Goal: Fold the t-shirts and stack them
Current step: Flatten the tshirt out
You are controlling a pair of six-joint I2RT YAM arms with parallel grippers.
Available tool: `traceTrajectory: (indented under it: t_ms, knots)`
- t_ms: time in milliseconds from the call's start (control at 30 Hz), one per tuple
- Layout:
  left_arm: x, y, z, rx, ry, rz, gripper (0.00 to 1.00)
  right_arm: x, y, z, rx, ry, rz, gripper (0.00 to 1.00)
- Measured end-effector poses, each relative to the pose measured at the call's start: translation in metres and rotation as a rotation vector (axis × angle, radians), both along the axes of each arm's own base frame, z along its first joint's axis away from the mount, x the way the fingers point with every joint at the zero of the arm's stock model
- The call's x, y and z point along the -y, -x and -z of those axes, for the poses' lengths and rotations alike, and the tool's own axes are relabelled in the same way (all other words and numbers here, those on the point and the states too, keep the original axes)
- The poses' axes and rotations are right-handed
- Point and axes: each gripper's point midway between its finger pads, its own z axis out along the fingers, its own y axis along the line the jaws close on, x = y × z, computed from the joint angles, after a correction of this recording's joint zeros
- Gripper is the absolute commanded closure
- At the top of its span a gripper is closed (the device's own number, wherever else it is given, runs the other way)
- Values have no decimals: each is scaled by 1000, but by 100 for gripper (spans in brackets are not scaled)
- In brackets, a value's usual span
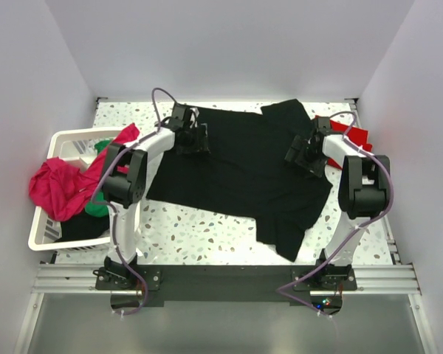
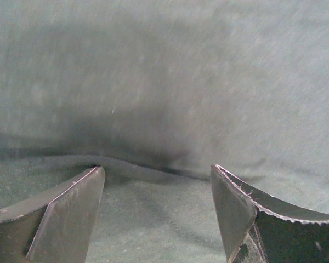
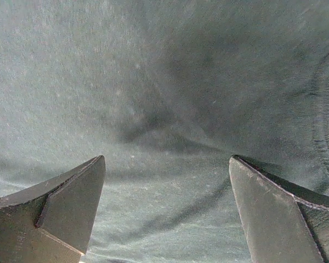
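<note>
A large black t-shirt (image 1: 244, 173) lies spread over the middle of the table, one sleeve trailing toward the front edge. My left gripper (image 1: 196, 139) hovers low over its back left part, jaws open, nothing between them. In the left wrist view the left gripper (image 2: 158, 175) straddles a raised fold of the black cloth (image 2: 164, 82). My right gripper (image 1: 301, 156) is low over the shirt's right side, also open. In the right wrist view the right gripper (image 3: 167, 161) stands wide over wrinkled black fabric (image 3: 126, 66). A red t-shirt (image 1: 356, 136) peeks out behind the right arm.
A white slatted laundry basket (image 1: 48, 237) stands at the left edge of the table. A magenta-pink shirt (image 1: 57, 188) hangs over its rim and green cloth (image 1: 96, 209) shows inside. White walls close in the back and both sides.
</note>
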Motion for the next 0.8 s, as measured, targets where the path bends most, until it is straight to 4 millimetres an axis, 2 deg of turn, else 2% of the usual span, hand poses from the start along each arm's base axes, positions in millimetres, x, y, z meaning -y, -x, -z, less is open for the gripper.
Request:
traceTrajectory:
  t_ms: [300, 400, 533, 600, 667, 800]
  knots:
    - [36, -44, -5, 73, 52, 102, 17, 34, -32, -1, 7, 24, 80, 1]
    - [47, -48, -6, 86, 58, 129, 17, 44, -38, -2, 11, 35, 103, 1]
    - [51, -44, -10, 98, 42, 139, 16, 54, -44, -2, 10, 43, 122, 1]
    - [43, -39, -14, 106, 7, 114, 16, 56, -47, -3, 13, 44, 123, 1]
    - [26, -31, -27, 126, -47, 58, 16, 56, -48, -4, 13, 45, 121, 1]
    - [-18, -13, -78, 219, -152, -105, 19, 56, -48, -5, 8, 45, 118, 1]
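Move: Both open grippers are down on the spread black t-shirt, whose middle lies about 16 cm right and 8 cm back of the left hand, and some 21 cm left and 3 cm back of the right, roughly 1 cm below either. From the right hand, the far sleeve is about 16 cm ahead and 7 cm left, the near sleeve about 27 cm back and 8 cm left, and the folded red shirt about 11 cm right and 3 cm ahead. Forward and to the right, almost level, both open grippers go on pressing on the black t-shirt and drag it about 5 cm each way, towards the red shirt; the right hand then stays down on the cloth. The left hand lifts off, rising about 7 cm while swinging back and left, its fingers tilting outward, still open. ##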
